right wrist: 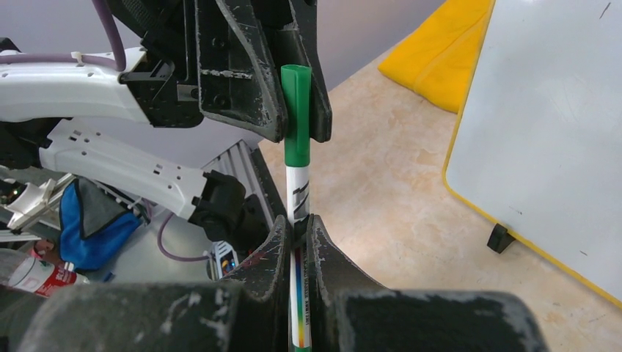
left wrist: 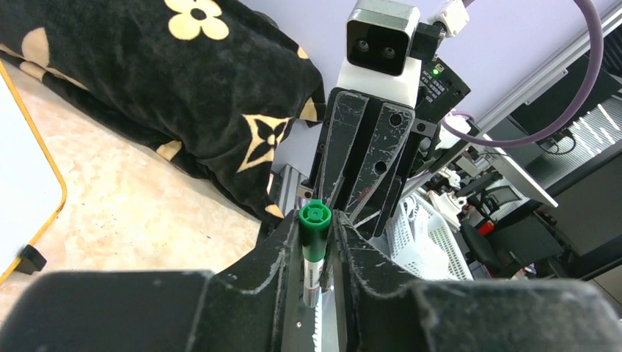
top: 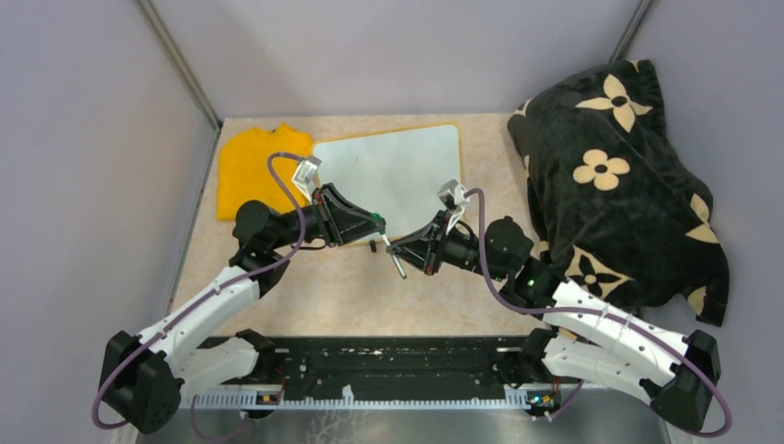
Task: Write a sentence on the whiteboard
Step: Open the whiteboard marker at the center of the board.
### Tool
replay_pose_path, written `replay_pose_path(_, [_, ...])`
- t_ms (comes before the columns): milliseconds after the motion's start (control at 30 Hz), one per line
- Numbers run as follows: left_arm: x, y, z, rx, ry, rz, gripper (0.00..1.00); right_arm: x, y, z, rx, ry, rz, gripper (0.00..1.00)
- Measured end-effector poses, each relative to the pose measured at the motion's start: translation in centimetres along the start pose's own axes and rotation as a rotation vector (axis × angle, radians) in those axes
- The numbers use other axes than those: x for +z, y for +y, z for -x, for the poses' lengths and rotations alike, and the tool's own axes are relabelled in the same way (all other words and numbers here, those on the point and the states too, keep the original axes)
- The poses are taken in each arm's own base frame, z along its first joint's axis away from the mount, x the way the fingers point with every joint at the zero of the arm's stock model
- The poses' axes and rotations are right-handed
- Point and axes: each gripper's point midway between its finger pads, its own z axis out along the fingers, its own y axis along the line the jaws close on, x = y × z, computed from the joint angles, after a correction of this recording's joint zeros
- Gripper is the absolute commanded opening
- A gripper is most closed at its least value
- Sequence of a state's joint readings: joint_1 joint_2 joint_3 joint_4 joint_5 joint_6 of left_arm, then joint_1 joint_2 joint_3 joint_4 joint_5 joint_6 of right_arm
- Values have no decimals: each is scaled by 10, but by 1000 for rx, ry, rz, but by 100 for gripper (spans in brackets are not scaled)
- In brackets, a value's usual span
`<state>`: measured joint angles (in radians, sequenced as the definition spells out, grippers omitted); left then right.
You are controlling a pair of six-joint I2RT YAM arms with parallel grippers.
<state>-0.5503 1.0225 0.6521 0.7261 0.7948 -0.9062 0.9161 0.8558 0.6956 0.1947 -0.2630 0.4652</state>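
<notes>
The whiteboard (top: 393,166) lies flat at the back of the table, its glossy face (right wrist: 557,132) bare; no sentence shows on it. In front of it a white marker (right wrist: 298,183) with a green cap (left wrist: 315,227) hangs in the air between both grippers. My right gripper (right wrist: 297,224) is shut on the marker's barrel. My left gripper (left wrist: 317,220) faces it, its fingers pressed on either side of the green cap (right wrist: 296,110). From above the two grippers meet at the marker (top: 398,266), just short of the board's near edge.
A folded yellow cloth (top: 250,166) lies left of the board. A black blanket with cream flowers (top: 619,176) is heaped on the right side. Grey walls close in the left and back. A black rail (top: 388,365) runs along the near edge.
</notes>
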Motion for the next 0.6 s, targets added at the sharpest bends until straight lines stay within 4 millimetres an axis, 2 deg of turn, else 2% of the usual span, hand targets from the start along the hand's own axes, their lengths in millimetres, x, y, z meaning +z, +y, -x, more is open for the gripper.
replay_pose_path(167, [1,2,-1,-3,3,-2,0,0,0,0,0,2,1,0])
replay_pose_path(233, [1,1,-1,-4,4,-6,0,0,0,0,0,2,1,0])
replay_pose_path(267, [1,0,-1,-3,4,-9,0,0,0,0,0,2,1,6])
replay_pose_path(333, [1,0,0,-2,3,-11,0,0,1,-1,5,2,1,30])
replay_pose_path(400, [1,-1,-1,-3,4,-12,0,0,2,0,18,1,2,48])
replay_pose_path(533, [-1,-5,-1,4,7,-21,0,-2,6,1,52,-3,15,66])
replay_pose_path(600, [-2,-8,-1,12,7,-30,0,-2,11,2,71,-2,33,70])
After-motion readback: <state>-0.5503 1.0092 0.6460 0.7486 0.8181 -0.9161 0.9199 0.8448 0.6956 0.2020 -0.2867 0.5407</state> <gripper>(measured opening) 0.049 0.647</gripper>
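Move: The marker's green cap is already between the nearly closed fingers of my left hand, within about 1 cm of its hand point. My right hand still grips the marker's body, with the cap's middle about 4 cm ahead, 2 cm to its left and 4 cm above. Some 29 cm below my left hand, the whiteboard's middle lies about 25 cm ahead and 2 cm right, and the black clip on its near edge about 8 cm ahead and 2 cm left. I shut my left fingers the rest of the way and pinch the green cap while my right hand holds the body still. Only then do I open my right fingers about two thirds and let go of the body, both hands easing back about 1 cm and slightly up at the end, the left keeping its pinch on the cap. ##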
